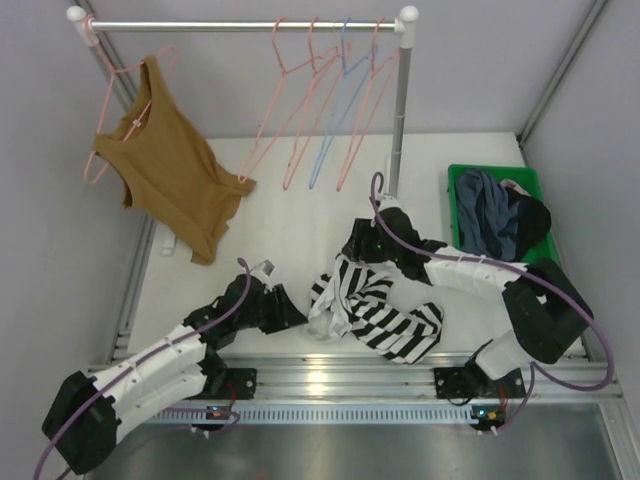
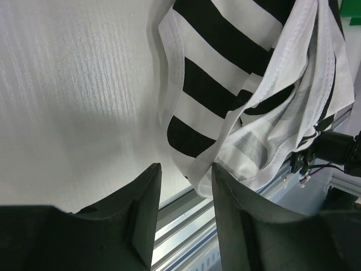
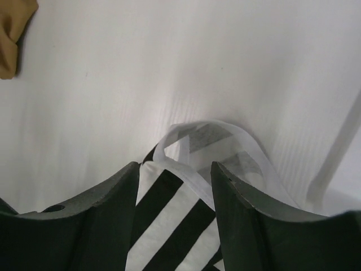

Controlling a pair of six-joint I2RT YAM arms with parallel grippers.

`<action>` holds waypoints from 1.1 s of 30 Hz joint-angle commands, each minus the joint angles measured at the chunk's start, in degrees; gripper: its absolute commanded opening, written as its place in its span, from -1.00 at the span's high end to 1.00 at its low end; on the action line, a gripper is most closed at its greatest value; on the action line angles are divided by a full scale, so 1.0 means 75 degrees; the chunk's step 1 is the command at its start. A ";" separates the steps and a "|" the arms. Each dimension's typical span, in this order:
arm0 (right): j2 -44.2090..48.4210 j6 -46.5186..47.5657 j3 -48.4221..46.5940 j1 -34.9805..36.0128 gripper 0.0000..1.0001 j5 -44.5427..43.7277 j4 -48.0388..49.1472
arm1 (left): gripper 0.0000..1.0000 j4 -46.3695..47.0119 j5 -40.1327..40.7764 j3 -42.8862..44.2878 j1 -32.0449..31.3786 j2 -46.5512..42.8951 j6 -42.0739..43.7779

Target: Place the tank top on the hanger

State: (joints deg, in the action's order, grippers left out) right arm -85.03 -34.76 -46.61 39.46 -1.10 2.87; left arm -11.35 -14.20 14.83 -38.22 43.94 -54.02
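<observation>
The black-and-white striped tank top (image 1: pixel 385 320) lies crumpled on the white table near the front rail, between the two arms. My left gripper (image 1: pixel 297 314) is open at its left edge; in the left wrist view the gripper (image 2: pixel 186 169) has a white hem of the tank top (image 2: pixel 225 51) touching its right fingertip. My right gripper (image 1: pixel 356 250) is open over the garment's far end; in the right wrist view the gripper (image 3: pixel 175 166) straddles striped cloth (image 3: pixel 175 226) and a strap loop. Three empty pink hangers (image 1: pixel 290 110) hang on the rail.
A brown tank top (image 1: pixel 170 175) hangs on another pink hanger (image 1: pixel 118 110) at the rail's left end (image 1: pixel 245 25). A light blue hanger (image 1: pixel 335 120) hangs among the pink ones. The rack's post (image 1: pixel 400 110) stands behind my right gripper. A green bin (image 1: pixel 455 175) with dark clothes sits at the right.
</observation>
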 commanded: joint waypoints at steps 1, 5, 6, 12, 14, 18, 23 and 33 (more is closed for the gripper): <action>-0.0356 -0.0052 -0.0148 -0.0094 -0.08 0.0651 0.1315 | 0.08 0.0143 0.0497 0.0308 -0.0306 0.0164 -0.0473; -0.0779 -0.0006 -0.0289 -0.0094 -0.08 0.0686 0.1363 | 0.08 0.0306 0.0650 0.0355 -0.0458 0.0433 -0.0485; -0.0895 -0.0005 -0.0289 -0.0094 -0.08 0.0698 0.1386 | 0.09 0.0353 0.0697 0.0355 -0.0494 0.0480 -0.0485; -0.1025 -0.0110 -0.0067 -0.0094 0.14 0.0722 0.1655 | 0.10 0.0529 0.0908 0.0472 -0.0646 0.0762 -0.0426; -0.1002 -0.0123 -0.0055 -0.0094 0.29 0.0686 0.1656 | 0.11 0.0611 0.0908 0.0519 -0.0682 0.0879 -0.0391; -0.0804 -0.0169 -0.0078 -0.0094 0.75 0.0616 0.1586 | 0.17 0.0752 0.0920 0.0647 -0.0705 0.0926 -0.0321; -0.0335 -0.0193 0.0003 -0.0094 0.95 0.0382 0.1316 | 0.44 0.0811 0.0850 0.0929 -0.0729 0.1102 -0.0110; 0.1596 -0.0158 0.0331 -0.0105 1.00 -0.0309 0.0416 | 1.00 0.0320 0.0931 0.1338 -0.0764 0.1079 0.0194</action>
State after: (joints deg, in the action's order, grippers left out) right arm -78.35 -36.18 -44.60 39.29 -0.43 7.29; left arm -8.16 -8.08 21.67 -43.62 53.08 -52.75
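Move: The tank top's far rim lies just ahead of my right hand, about 2 cm to its left and 3 cm below. From this hand the rack foot stands some 9 cm ahead and 9 cm to the right, and the green bin about 5 cm ahead and 36 cm to the right. The tank top's near-left edge lies roughly 1 cm ahead of my left hand, 3 cm to its right and slightly below; the brown top's lower hem is about 15 cm ahead and 22 cm to the left. With my open right hand I sink about 3 cm and ease 2 cm left onto the far rim, pinch it shut, then lift it some 7 cm, drifting back right. Meanwhile my left hand dips slightly, then slides right, forward and about 3 cm up along the near-left edge while its fingers close fully on the cloth there. ##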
